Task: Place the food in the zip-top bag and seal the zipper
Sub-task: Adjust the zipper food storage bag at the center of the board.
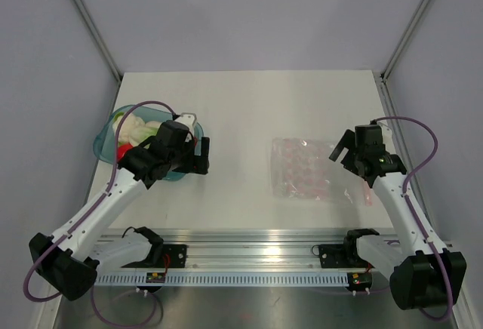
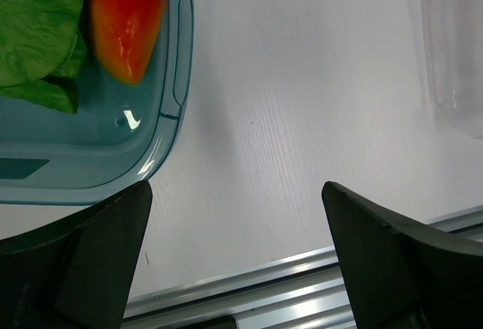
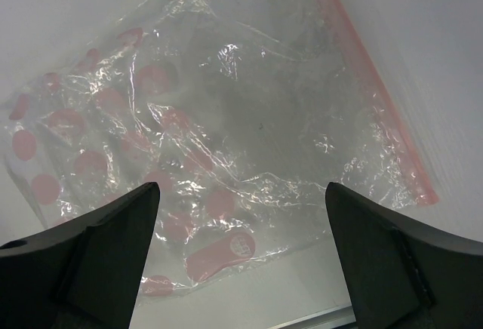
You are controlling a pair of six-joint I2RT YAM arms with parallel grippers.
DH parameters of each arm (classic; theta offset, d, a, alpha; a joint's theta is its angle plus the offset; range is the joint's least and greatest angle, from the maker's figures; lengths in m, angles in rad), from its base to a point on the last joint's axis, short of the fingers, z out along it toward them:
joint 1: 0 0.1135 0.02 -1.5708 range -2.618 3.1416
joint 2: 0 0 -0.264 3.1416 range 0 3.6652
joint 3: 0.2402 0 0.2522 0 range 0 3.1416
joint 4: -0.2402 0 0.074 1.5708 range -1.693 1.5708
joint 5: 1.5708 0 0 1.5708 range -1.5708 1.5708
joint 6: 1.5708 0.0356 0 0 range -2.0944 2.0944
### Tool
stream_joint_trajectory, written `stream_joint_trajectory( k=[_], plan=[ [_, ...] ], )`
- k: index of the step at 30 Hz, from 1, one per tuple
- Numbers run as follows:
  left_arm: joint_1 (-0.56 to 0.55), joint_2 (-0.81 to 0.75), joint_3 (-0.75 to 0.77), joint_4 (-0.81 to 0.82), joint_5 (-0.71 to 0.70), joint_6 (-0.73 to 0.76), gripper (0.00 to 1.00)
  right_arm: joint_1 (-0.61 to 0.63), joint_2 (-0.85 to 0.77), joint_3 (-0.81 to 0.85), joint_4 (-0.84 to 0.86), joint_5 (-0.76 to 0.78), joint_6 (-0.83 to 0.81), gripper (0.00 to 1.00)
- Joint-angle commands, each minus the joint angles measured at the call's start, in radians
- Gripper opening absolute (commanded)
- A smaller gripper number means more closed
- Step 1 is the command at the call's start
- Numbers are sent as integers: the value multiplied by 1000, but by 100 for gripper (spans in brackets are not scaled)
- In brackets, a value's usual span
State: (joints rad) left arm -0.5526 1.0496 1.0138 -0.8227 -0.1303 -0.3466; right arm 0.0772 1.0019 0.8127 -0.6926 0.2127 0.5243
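Observation:
The food [image 1: 134, 130] lies in a teal translucent bowl [image 1: 104, 142] at the table's left. The left wrist view shows a red-orange piece [image 2: 124, 19] and green leafy pieces [image 2: 38, 35] inside the bowl [image 2: 170, 118]. My left gripper [image 1: 205, 155] [image 2: 235, 193] hangs open just right of the bowl, over bare table, holding nothing. The zip-top bag [image 1: 306, 169] [image 3: 226, 118] lies flat right of centre, clear with pink dots. Its pink zipper [image 3: 370, 80] runs along the right edge. My right gripper [image 1: 341, 157] [image 3: 241, 189] hovers open above the bag's right part, empty.
An aluminium rail [image 1: 249, 242] [image 2: 302, 284] runs along the near table edge, with both arm bases on it. Grey enclosure walls stand at the back and both sides. Bare white table [image 1: 241, 118] lies between bowl and bag.

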Motion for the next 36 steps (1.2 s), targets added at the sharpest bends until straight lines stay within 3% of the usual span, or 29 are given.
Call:
stream_joint_trajectory(
  k=[1, 11, 18, 22, 29, 36],
  plan=[
    [-12, -26, 11, -6, -5, -11, 99, -4, 1, -3, 25, -38, 28, 100],
    [-26, -22, 5, -53, -8, -11, 99, -1, 29, 8, -27, -72, 54, 99],
    [-46, -49, -40, -30, 6, -26, 99, 21, -11, -47, -107, -110, 172, 99],
    [-50, -56, -52, -15, 15, -29, 99, 93, -39, -104, -125, -140, 262, 100],
    [-52, -56, -52, -18, 17, -19, 99, 300, -48, -234, -13, -234, 505, 100],
    [-52, -69, -58, -16, 11, -22, 99, 322, -49, -294, 180, -234, 596, 100]
  ],
)
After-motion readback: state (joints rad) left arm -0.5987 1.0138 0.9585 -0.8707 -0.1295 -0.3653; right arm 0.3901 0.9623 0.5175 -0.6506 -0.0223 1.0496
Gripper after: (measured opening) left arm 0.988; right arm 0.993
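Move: The zipper bag lies flat under the right hand, its middle some 5 cm ahead, 7 cm to the left and about 13 cm below. Its pink zipper strip runs along the bag's right-hand end, about 9 cm to the hand's right and 4 cm ahead; the metal front rail is some 16 cm straight back. From the left hand the bag's middle lies around 40 cm to the right, 6 cm ahead and 17 cm below. No touch can be seen yet: the right hand, fingers wide open, sweeps about 11 cm left while sinking and drawing back some 8 cm each, slowly at first and then quickly, down towards the bag's near edge by the printed label. Its wrist rolls about 25 degrees, left side rising, and tips down some 15. The empty left hand eases back and a little down, open. ##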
